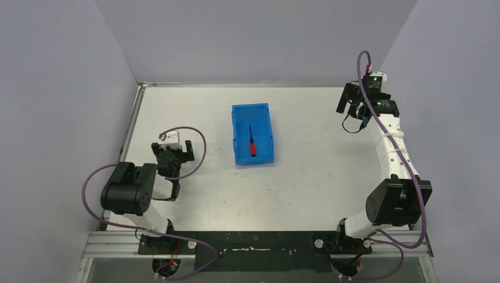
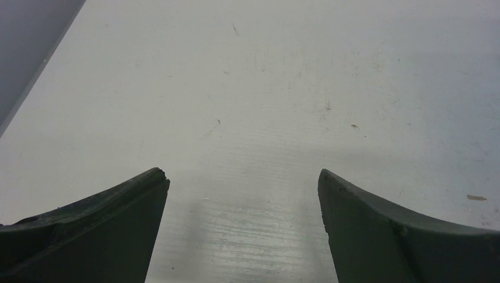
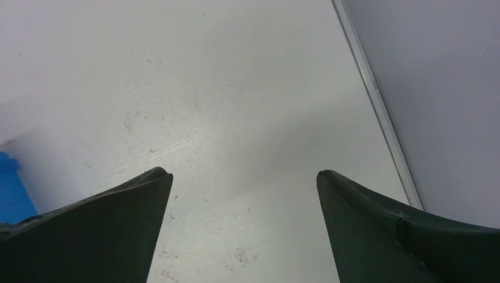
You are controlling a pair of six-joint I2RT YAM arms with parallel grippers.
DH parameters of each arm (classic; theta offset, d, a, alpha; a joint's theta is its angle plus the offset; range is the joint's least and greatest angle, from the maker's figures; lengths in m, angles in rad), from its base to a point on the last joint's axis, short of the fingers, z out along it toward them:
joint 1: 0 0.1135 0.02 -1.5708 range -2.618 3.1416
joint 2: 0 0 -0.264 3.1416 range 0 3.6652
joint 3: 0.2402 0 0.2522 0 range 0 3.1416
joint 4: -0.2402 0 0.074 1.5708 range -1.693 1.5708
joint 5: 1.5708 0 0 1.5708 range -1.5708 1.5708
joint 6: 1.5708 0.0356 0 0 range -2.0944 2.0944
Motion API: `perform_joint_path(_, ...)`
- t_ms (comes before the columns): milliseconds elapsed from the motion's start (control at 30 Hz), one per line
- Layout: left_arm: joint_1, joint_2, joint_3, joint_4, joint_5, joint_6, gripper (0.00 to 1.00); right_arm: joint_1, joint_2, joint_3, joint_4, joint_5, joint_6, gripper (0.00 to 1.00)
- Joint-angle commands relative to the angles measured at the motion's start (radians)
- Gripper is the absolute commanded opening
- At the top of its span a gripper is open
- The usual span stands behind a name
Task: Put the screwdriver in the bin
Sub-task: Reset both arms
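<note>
The bright blue bin [image 1: 239, 154] sits at the middle of the white table. The screwdriver [image 1: 252, 143], red handle near and black shaft pointing away, lies inside it on the floor of the bin. My left gripper [image 1: 176, 151] is open and empty over the table left of the bin; its wrist view shows only bare table between the fingers [image 2: 243, 177]. My right gripper [image 1: 352, 108] is open and empty at the far right, well away from the bin. A corner of the bin [image 3: 7, 188] shows at the left edge of the right wrist view.
Grey walls enclose the table on the left, back and right. A metal rim [image 3: 377, 100] runs along the table's right edge close to my right gripper. Purple cables loop from both arms.
</note>
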State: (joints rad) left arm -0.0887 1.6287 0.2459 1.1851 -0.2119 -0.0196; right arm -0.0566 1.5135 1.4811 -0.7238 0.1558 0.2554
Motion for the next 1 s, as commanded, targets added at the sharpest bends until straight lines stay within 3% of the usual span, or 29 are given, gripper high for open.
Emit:
perform_joint_path(0, 0.006, -0.019, 0.009, 0.025, 0.005, -0.010, 0.97, 0.003, -0.074, -0.043, 0.063, -0.025, 0.018, 1.00)
perform_joint_path(567, 0.006, -0.019, 0.008, 0.026, 0.005, -0.010, 0.97, 0.003, -0.204, -0.271, 0.133, -0.028, 0.106, 1.00)
perform_joint_path(767, 0.006, -0.018, 0.009, 0.026, 0.006, -0.010, 0.97, 0.005, -0.438, -0.552, 0.248, -0.117, 0.187, 1.00)
perform_joint_path(967, 0.006, -0.020, 0.008, 0.026, 0.005, -0.010, 0.97, 0.007, -0.582, -0.591, 0.254, -0.201, 0.220, 1.00)
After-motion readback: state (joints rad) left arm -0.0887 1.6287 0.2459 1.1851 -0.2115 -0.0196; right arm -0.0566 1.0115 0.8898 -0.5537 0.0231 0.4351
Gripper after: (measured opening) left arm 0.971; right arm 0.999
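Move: Well off to the right of the bin, the empty right hand has the screwdriver about 32 cm to its left, roughly 2 cm ahead and some 21 cm below, already lying in the bin. The bin's middle is about 3 cm farther out than the screwdriver, level with it sideways. From the idle left hand the screwdriver lies around 29 cm to the right, 5 cm ahead and 4 cm lower. Drawing back towards its own base with nothing in its open fingers, the right hand travels about 10 cm, slowly at first and much faster at the end. It also sinks some 5 cm and drifts about 3 cm left, staying over bare table to the right of the bin, while the wrist rolls roughly 10 degrees, left side rising, and the fingers tip up slightly. ##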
